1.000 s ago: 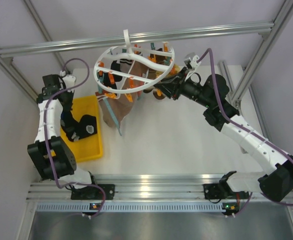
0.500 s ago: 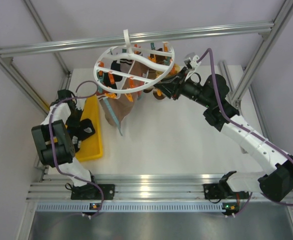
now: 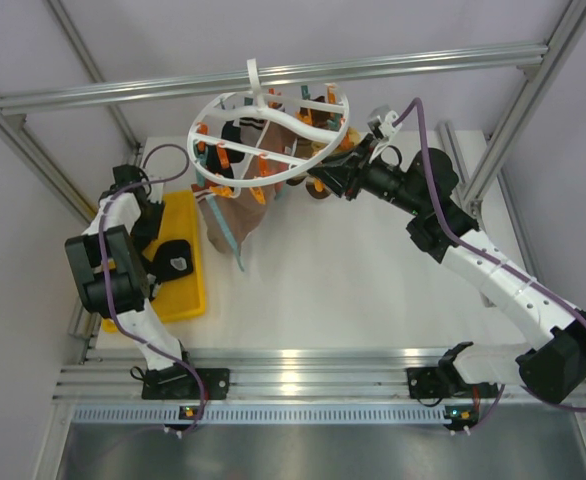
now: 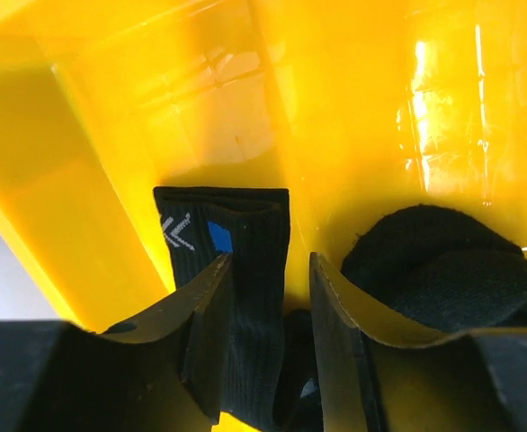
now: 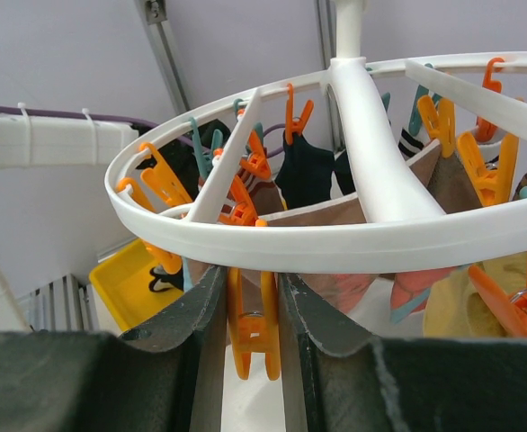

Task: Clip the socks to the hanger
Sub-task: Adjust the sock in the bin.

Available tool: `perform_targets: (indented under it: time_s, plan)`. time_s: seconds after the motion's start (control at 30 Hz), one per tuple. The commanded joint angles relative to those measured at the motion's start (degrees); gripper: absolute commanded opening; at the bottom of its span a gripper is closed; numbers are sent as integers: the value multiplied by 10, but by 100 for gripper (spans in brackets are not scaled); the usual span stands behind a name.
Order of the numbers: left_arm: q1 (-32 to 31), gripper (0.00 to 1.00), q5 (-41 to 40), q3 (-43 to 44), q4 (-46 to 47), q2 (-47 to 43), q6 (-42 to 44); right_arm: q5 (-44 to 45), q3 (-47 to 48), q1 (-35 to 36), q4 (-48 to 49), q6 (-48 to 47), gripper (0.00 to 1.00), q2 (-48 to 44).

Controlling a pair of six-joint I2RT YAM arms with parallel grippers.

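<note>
The white round hanger (image 3: 273, 130) hangs at the back with orange and teal clips; brown socks (image 3: 235, 215) and a dark sock (image 5: 304, 171) hang from it. My right gripper (image 3: 325, 180) is at the ring's right side, its jaws shut on an orange clip (image 5: 253, 333) just under the ring (image 5: 335, 243). My left gripper (image 3: 163, 252) is down in the yellow tray (image 3: 188, 300). It is open, its fingers straddling the ribbed cuff of a black sock (image 4: 245, 225) with a white and blue mark. A second black sock (image 4: 443, 261) lies bunched beside the right finger.
The yellow tray (image 4: 156, 108) stands at the table's left edge with raised walls close round my left fingers. Aluminium frame posts (image 3: 53, 170) rise at both sides, and a crossbar (image 3: 273, 75) runs behind the hanger. White tabletop (image 3: 353, 270) spreads below the hanger.
My left arm has moved down, keeping its gripper over the tray, and the jaws have opened around the black sock. The right arm has stayed still.
</note>
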Motion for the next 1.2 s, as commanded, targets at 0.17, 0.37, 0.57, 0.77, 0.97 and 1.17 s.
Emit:
perform_targets:
  time_s: [0.17, 0.37, 0.57, 0.77, 0.97, 1.17]
  plan:
    - [0, 45, -1, 27, 10, 4, -34, -6, 7, -8, -15, -13, 0, -19]
    - [1, 36, -8, 33, 10, -15, -32, -7, 8, -8, -12, -11, 0, -18]
    - [0, 0, -21, 43, 7, -20, -32, -7, 9, -8, -11, -10, 0, -18]
    - [0, 0, -20, 53, -3, -80, -29, -7, 15, -8, -21, -16, 0, -22]
    - [0, 0, -32, 86, -14, -185, 22, -7, 14, -8, -17, -12, 0, -19]
    - [0, 0, -11, 148, -57, -239, 36, -8, 17, -8, -13, -9, 0, -20]
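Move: The black sock's cuff stands almost between my left hand's open fingertips, about 1 cm ahead, 1 cm to the left and 2 cm below. The other black sock lies some 7 cm to my left hand's right, 3 cm back and 2 cm lower; the yellow bin's far left corner is about 9 cm ahead and 7 cm left, at fingertip height. From my right hand, on an orange clip at the ring, that cuff is roughly 42 cm left, 6 cm ahead and 36 cm below. I dip my left hand about 1 cm so the fingers straddle the sock's cuff, then shut them from nearly half open and pinch it. Once closed, I draw the sock straight up out of the bin, slowly at first and then fast, some 21 cm, while the fingers tip up towards forward by about 25 degrees. ##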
